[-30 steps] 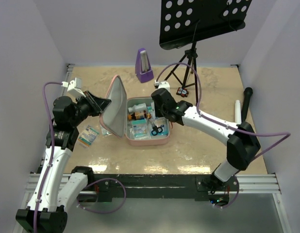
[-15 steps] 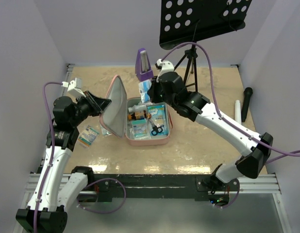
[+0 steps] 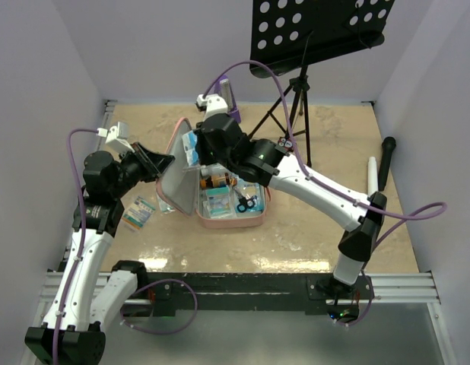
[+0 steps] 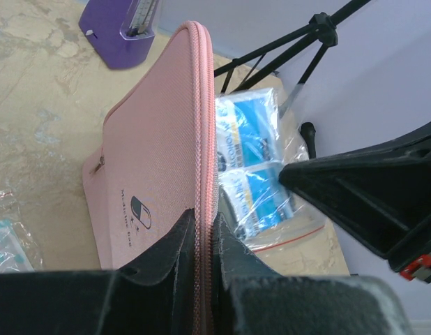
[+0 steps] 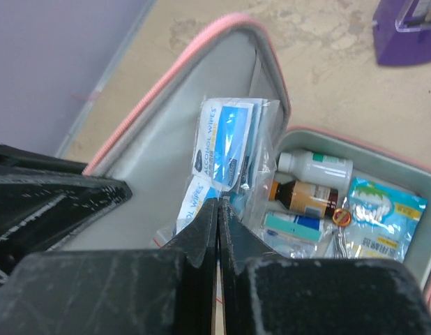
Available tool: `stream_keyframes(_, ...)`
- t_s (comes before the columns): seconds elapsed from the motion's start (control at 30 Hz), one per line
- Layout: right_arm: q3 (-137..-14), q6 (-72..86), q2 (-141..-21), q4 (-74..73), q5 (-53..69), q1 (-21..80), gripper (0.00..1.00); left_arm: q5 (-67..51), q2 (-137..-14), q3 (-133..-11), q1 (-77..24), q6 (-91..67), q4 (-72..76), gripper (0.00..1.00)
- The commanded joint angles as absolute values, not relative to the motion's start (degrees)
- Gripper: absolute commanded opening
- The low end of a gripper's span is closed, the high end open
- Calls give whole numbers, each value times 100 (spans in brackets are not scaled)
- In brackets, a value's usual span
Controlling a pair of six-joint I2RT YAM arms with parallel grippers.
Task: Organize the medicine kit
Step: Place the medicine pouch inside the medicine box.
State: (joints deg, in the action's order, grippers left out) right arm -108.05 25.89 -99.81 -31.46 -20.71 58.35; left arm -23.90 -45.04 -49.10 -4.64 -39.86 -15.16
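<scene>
The pink medicine kit (image 3: 227, 222) lies open at the table's middle. My left gripper (image 3: 160, 163) is shut on the zip edge of its upright lid (image 4: 153, 160), one black finger on each side (image 4: 203, 220). My right gripper (image 5: 217, 202) is shut on a clear zip bag of blue alcohol wipes (image 5: 226, 139) and holds it in front of the lid's grey lining (image 5: 153, 146). From above, the bag (image 3: 191, 148) sits just inside the lid. The base holds a white bottle (image 5: 313, 167), a brown bottle (image 5: 306, 195), packets and small scissors (image 3: 246, 203).
A purple metronome (image 4: 121, 31) stands behind the kit, partly hidden by my right arm from above. A black music stand (image 3: 319, 30) on a tripod (image 3: 296, 114) is at the back right. Two packets lie left of the kit. A black rod (image 3: 385, 163) and a white tube (image 3: 372, 171) lie at the right.
My right arm has swung left from over the kit's base, carrying the bag of wipes up and across to the inside of the lid. The left arm has stayed still on the lid.
</scene>
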Motion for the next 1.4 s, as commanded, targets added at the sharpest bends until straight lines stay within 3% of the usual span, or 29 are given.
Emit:
stream_keyframes(0.0, -11171, 2496, -9976, -3639, -2566, 5950, 0, -2514, -4447, -4904, -510, -4034, -1081, 0)
stream_keyframes(0.73, -12331, 2522, -10801, -3955, -2347, 6152, 0, -2584, -4394, -4799, -510, -4148, -949, 0)
stream_keyframes(1.37, -12516, 2505, -11338, -3797, -2110, 6170, 0, -2610, -4324, -4755, -510, -4184, -923, 0)
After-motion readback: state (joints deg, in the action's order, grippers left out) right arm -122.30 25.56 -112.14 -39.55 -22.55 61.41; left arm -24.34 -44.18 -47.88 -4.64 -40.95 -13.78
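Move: The right hand already holds the medicine pouch in front of the open lid; the middle of the lid's inner face lies about 4 cm to its left, 3 cm back and 8 cm lower. The medicine box's middle is roughly 9 cm to its right, 4 cm back and 20 cm below, with the brown bottle some 5 cm right, 4 cm back and 19 cm down. From the left hand, pinching the lid's rim, that inner face is level ahead, about 4 cm right and 8 cm lower. Down a couple of centimetres, then up again a little above where it began, and finally about 4 cm left and down, the right hand works the pouch towards the lid's inner face, ending some 3 cm lower. Its shut fingers keep their hold with only a slight tilt. The left hand stays put, still pinching the rim to hold the lid up. ##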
